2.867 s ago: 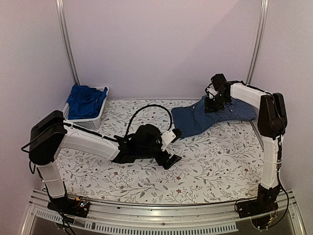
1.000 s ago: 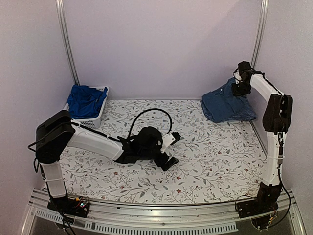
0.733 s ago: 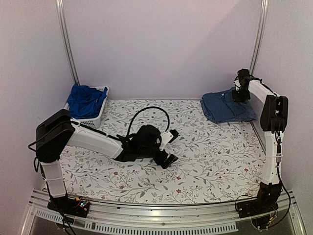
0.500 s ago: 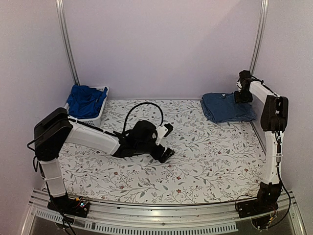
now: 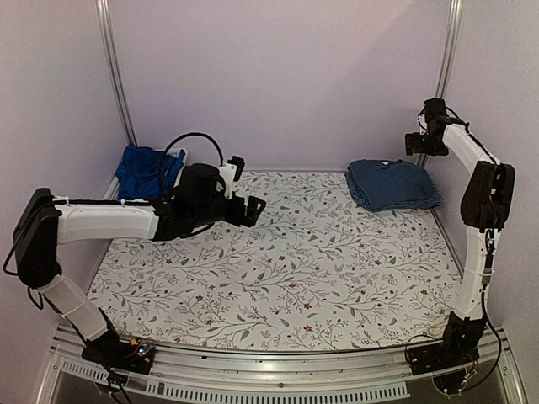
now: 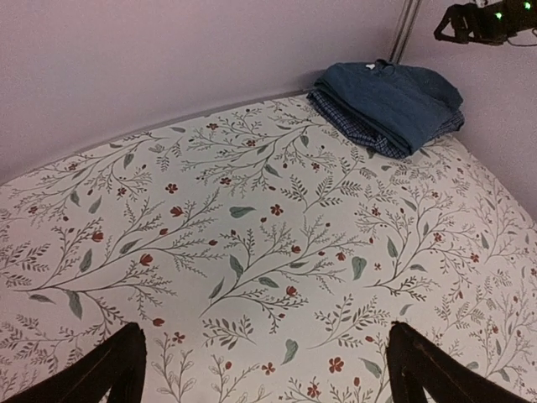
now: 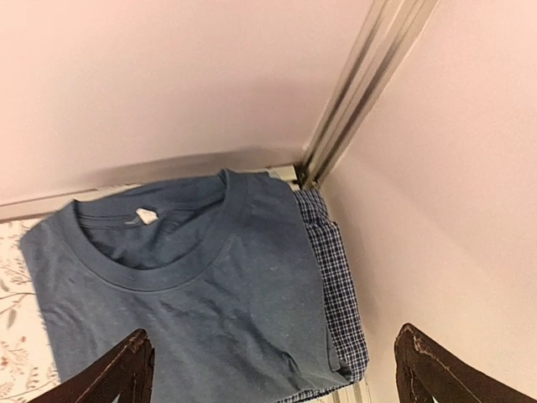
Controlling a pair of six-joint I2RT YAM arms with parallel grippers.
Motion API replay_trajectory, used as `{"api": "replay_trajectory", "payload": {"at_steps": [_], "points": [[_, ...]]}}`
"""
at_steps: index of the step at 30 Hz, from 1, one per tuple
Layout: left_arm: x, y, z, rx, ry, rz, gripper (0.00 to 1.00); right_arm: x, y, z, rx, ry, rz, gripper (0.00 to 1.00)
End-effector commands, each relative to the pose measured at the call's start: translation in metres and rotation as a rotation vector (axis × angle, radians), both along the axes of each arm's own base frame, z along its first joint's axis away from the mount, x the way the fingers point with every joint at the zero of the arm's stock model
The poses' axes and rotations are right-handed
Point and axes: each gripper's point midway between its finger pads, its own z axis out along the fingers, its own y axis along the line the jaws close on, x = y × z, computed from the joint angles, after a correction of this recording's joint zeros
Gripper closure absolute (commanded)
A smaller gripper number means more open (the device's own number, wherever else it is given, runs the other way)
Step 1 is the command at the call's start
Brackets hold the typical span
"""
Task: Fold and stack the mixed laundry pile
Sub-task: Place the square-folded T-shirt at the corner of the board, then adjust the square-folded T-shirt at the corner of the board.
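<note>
A folded dark navy T-shirt (image 7: 210, 294) lies on a folded blue checked shirt (image 7: 337, 277) in the table's back right corner (image 5: 392, 183). The stack also shows in the left wrist view (image 6: 390, 101). My right gripper (image 5: 417, 143) hangs above the stack, open and holding nothing (image 7: 273, 369). A bright royal-blue garment (image 5: 145, 172) lies crumpled in the white mesh basket (image 5: 178, 155) at the back left. My left gripper (image 5: 246, 185) is open and empty just right of the basket, above bare cloth (image 6: 264, 369).
The floral tablecloth (image 5: 320, 261) covers the table. Metal posts stand in the back corners (image 5: 114, 76) (image 5: 445, 59), with walls close on both sides. My left arm (image 5: 101, 223) stretches along the left side in front of the basket.
My right gripper opened, released the navy T-shirt onto the stack and rose clear of it. My left arm swung from the table's middle to the back left, near the basket.
</note>
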Motion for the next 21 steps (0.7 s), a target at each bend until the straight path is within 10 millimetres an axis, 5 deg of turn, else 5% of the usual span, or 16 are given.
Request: {"api": "replay_trajectory", "payload": {"at_steps": [1,6,13,21], "points": [[0.011,0.037,0.034,-0.026,-0.007,0.099,0.00,-0.008,0.017,0.041,0.124,-0.099,0.081,0.01],[0.009,0.062,0.062,-0.141,-0.041,0.084,0.00,0.000,0.031,0.017,0.342,-0.092,0.164,0.07],[0.012,0.075,0.044,-0.128,-0.006,0.111,0.00,0.011,0.032,-0.060,0.495,0.012,0.122,0.20],[0.015,0.080,0.032,-0.144,0.014,0.117,0.00,-0.032,-0.009,-0.160,0.554,0.182,-0.078,0.21]]}}
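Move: The square-folded T-shirt lies in the far right corner, its middle about 9 cm left of my right hand, about level with it fore and aft and some 17 cm below. The checked shirt sits just under it, about 8 cm left of my right hand. From my left hand the T-shirt is roughly 24 cm ahead and 46 cm right; the blue cloth in the basket is about 20 cm ahead and 29 cm left, 9 cm lower. I lift my empty right hand another 5 cm, then bring it down fast, some 18 cm, close over the right part of the T-shirt, rolling its left side up about 30 degrees and narrowing the open fingers a little. Meanwhile my open left hand swings about 8 cm left towards the basket, rising 7 cm and then sinking back about 3. ##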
